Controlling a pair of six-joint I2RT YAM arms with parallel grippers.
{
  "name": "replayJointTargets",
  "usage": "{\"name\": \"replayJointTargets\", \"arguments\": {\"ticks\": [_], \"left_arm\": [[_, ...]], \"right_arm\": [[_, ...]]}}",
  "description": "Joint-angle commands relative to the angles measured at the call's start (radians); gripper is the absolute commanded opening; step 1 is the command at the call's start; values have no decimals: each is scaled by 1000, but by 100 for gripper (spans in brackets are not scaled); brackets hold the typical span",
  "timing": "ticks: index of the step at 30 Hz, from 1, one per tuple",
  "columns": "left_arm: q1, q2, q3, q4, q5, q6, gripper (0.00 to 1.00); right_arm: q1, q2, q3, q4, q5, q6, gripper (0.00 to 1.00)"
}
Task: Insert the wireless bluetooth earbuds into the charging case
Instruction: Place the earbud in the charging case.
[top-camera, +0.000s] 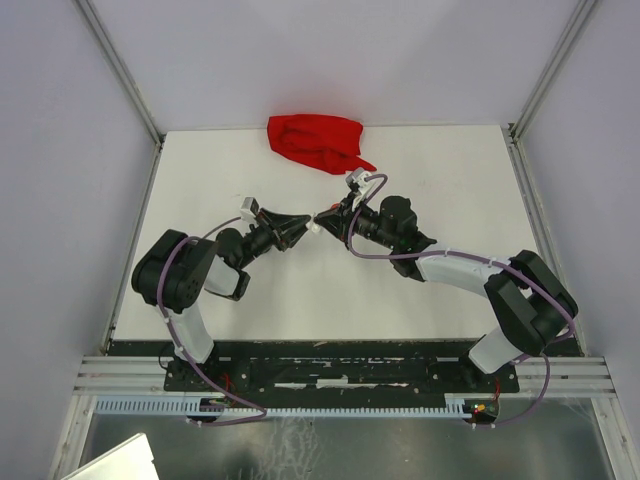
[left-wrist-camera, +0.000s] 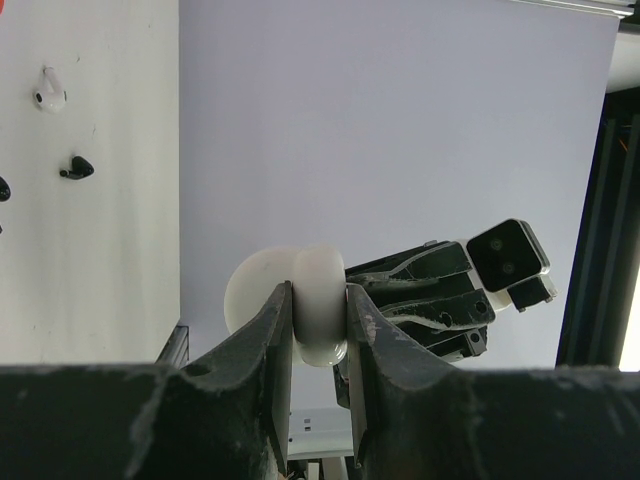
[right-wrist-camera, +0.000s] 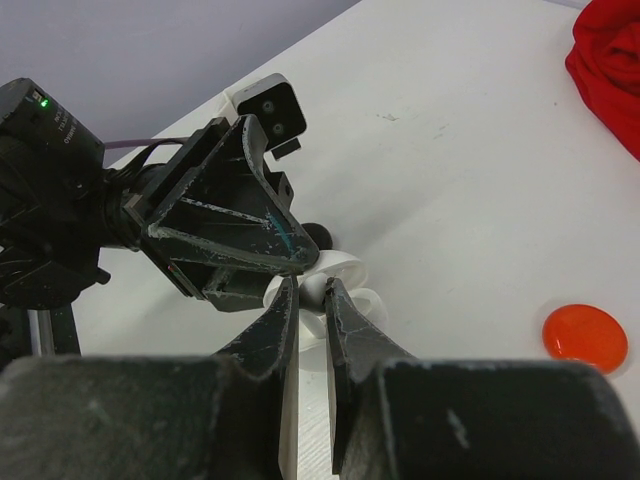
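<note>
My left gripper (left-wrist-camera: 318, 292) is shut on a round white charging case (left-wrist-camera: 320, 320), held off the table with its open lid (left-wrist-camera: 255, 290) beside it. The case also shows in the right wrist view (right-wrist-camera: 350, 268). My right gripper (right-wrist-camera: 312, 286) is shut on a small white earbud (right-wrist-camera: 313, 293), held right at the open case. Both grippers meet at the table's middle, the left (top-camera: 303, 229) and the right (top-camera: 323, 219). A white earbud (left-wrist-camera: 47, 92) and a black earbud (left-wrist-camera: 76, 167) lie loose on the table.
A red cloth (top-camera: 315, 140) lies bunched at the table's far edge. An orange-red disc (right-wrist-camera: 585, 333) lies on the table just behind my right gripper. A small black piece (right-wrist-camera: 319, 236) shows just behind the case.
</note>
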Motion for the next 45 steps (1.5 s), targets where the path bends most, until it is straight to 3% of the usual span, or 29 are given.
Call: {"name": "replayJointTargets", "arguments": {"ticks": [1,9,15,21,26,31,34,45], "left_arm": [[-3,-36,1,201,-5,-24,3],[-3,-41,9,202,-17,-25,3],[-3,-27,18,199,-18,-11,3],[-1,7,23,194,-18,9,3],[-1,29,34,194,-11,24,3],[-1,33,41,181,16,56,3],[-1,12,39,126,28,119,3],[-8,-103,28,-61,40,258,3]], "right_arm": [[3,-4,-1,41,11,-18,4],[3,-20,-14,19,11,-19,11],[4,-59,-26,10,11,-10,30],[3,-142,-40,-38,32,-25,42],[3,-227,-56,-85,141,-35,56],[4,-209,132,-531,353,-59,58],[3,-169,217,-697,416,-64,59],[4,-30,318,-786,393,-52,59]]}}
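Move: The right hand still grips the white earbud at the open charging case, whose middle is about 1 cm to its left, 1 cm back and 1 cm below. On the table some 11 cm below this hand, the red round case is about 9 cm ahead and 4 cm right, a black earbud about 7 cm right and level, the loose white earbud about 6 cm ahead and 12 cm right. The left hand pinches the charging case's lid, the case's middle about 1 cm ahead, 1 cm right and 1 cm below. The right hand eases the white earbud down about half a centimetre into the case held by the left gripper, then spreads its fingers to let go and draws back up and to the right, clear of the case. It then swings clockwise some 20 degrees and dips its fingertips while going on right and a little forward, finally sinking towards the loose earbuds, to end about 6.5 cm right of its start; the left hand keeps its pinch on the lid almost in place, tipping its fingers up slightly at the end. ##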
